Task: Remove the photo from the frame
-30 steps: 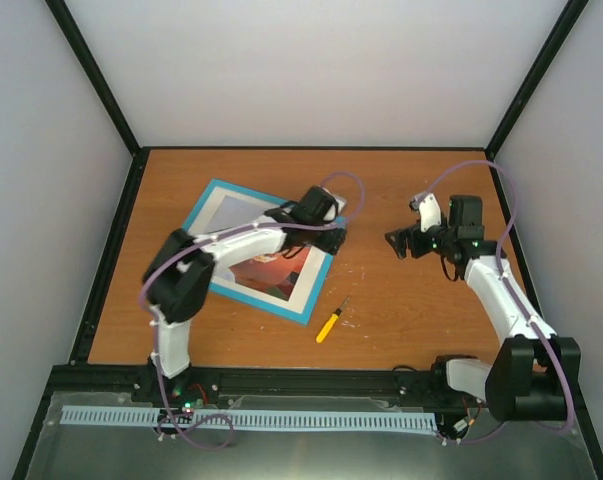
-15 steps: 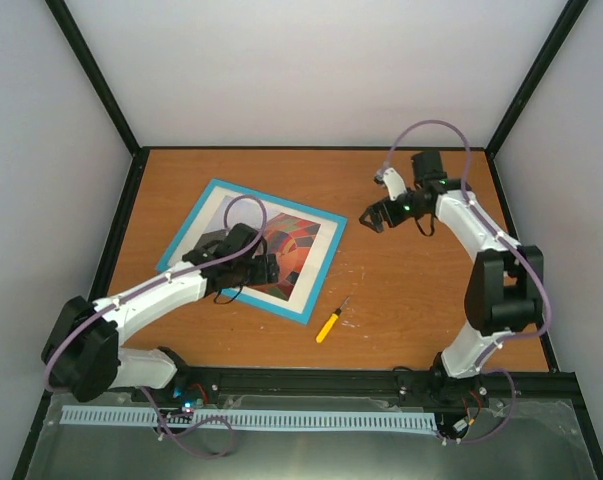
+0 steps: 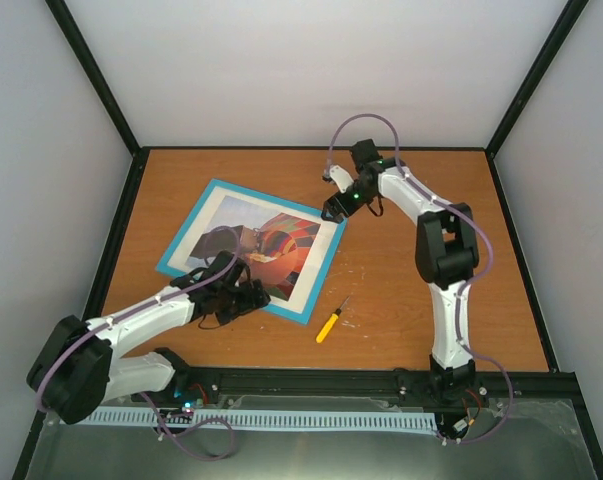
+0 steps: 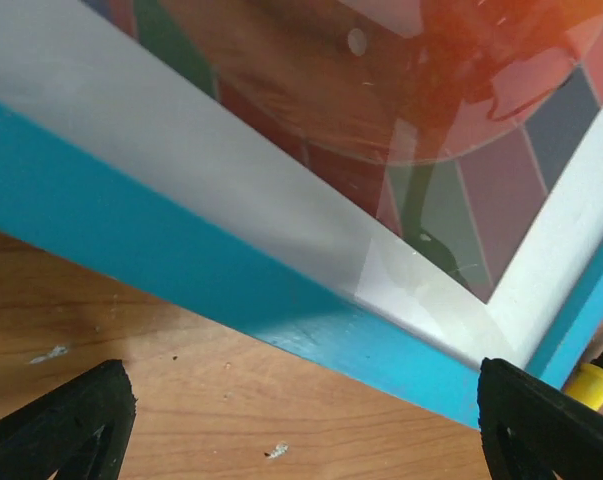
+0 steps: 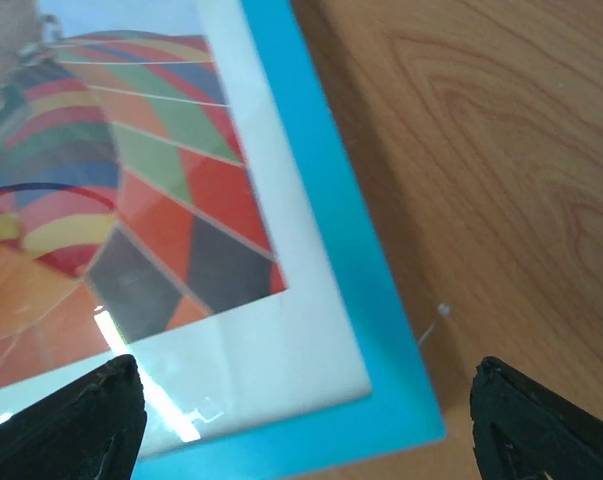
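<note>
The turquoise frame [image 3: 281, 204] lies flat and face up on the wooden table, left of centre. Inside it, the photo [image 3: 284, 246] of a colourful balloon shows under a white mat [image 3: 316, 262]. My left gripper [image 3: 253, 297] hovers low over the frame's near edge, open. In the left wrist view the blue frame [image 4: 181, 250] and the photo [image 4: 461, 110] lie beyond the left gripper [image 4: 301, 435], with bare wood between its fingers. My right gripper [image 3: 332, 211] is open at the frame's far right corner. The right wrist view shows that frame corner [image 5: 401, 400] between the fingers of the right gripper [image 5: 311, 430], beside the photo [image 5: 131, 200].
A yellow-handled screwdriver [image 3: 329, 323] lies on the table just right of the frame's near corner; its handle [image 4: 596, 378] shows beside my left fingertip. Black rails and grey walls border the table on all sides.
My left arm drew back from the frame's right side to its near edge, uncovering the photo. My right arm swung left from the table's right side to the frame's far right corner.
</note>
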Controlling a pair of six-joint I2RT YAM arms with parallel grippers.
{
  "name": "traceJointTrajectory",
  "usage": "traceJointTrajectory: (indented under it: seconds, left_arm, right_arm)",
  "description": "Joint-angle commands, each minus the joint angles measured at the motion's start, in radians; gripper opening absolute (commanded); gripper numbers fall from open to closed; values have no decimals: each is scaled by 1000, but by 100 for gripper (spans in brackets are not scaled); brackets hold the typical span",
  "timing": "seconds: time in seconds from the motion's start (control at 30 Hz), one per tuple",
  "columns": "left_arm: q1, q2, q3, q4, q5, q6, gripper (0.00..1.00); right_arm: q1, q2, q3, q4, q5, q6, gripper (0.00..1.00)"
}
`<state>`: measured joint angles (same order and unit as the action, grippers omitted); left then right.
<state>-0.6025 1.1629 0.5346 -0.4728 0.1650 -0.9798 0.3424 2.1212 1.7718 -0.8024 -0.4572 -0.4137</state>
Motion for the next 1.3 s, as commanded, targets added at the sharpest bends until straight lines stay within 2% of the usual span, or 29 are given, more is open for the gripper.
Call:
traceJointTrajectory:
  seconds: [0.0, 0.23, 0.4, 0.6, 0.9, 1.1, 1.27]
  left_arm:
    - [18, -16, -24, 104, 5, -62, 93]
    - [121, 4, -76, 211, 5, -72, 93]
    - [165, 57, -62, 273, -11, -64, 93]
    - [185, 177, 26, 299, -41, -12, 93]
    - [251, 300, 116, 342, -40, 62, 92]
    - [261, 351, 151, 350, -44, 110, 91]
    - [276, 380, 171, 353, -32, 143, 91]
  right_arm:
    - [5, 119, 137, -39, 52, 32, 87]
    - [7, 262, 261, -95, -12, -8, 87]
    - [10, 276, 233, -172, -58, -57, 73]
    - [10, 123, -33, -117, -82, -110, 66]
    - [13, -121, -393, -66, -146, -124, 65]
    - [46, -215, -537, -33, -176, -83, 65]
    - [130, -264, -613, -11, -195, -61, 65]
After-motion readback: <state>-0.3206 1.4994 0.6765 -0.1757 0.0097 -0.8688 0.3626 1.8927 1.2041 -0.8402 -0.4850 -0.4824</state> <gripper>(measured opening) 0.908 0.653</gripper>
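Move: The photo frame's far right corner is about 2 cm ahead of the right hand, 2 cm to its right and 8 cm below. The yellow screwdriver lies some 26 cm back from that hand and 2 cm to its left. Just past the left hand, the middle of the frame's near long rail is roughly 2 cm ahead, 5 cm left and 2 cm lower. From the left hand the screwdriver is about 18 cm right and 5 cm back. Down some 7 cm and a little forward, the right hand drops onto the frame's far right corner, part-closes its fingers about it, then drags it back nearly 20 cm and slightly right, tipping its wrist. Meanwhile the left hand goes forward about 13 cm and 6 cm left, low over the near rail, fingers staying wide, seeming to bear on that side and carry it forward. ##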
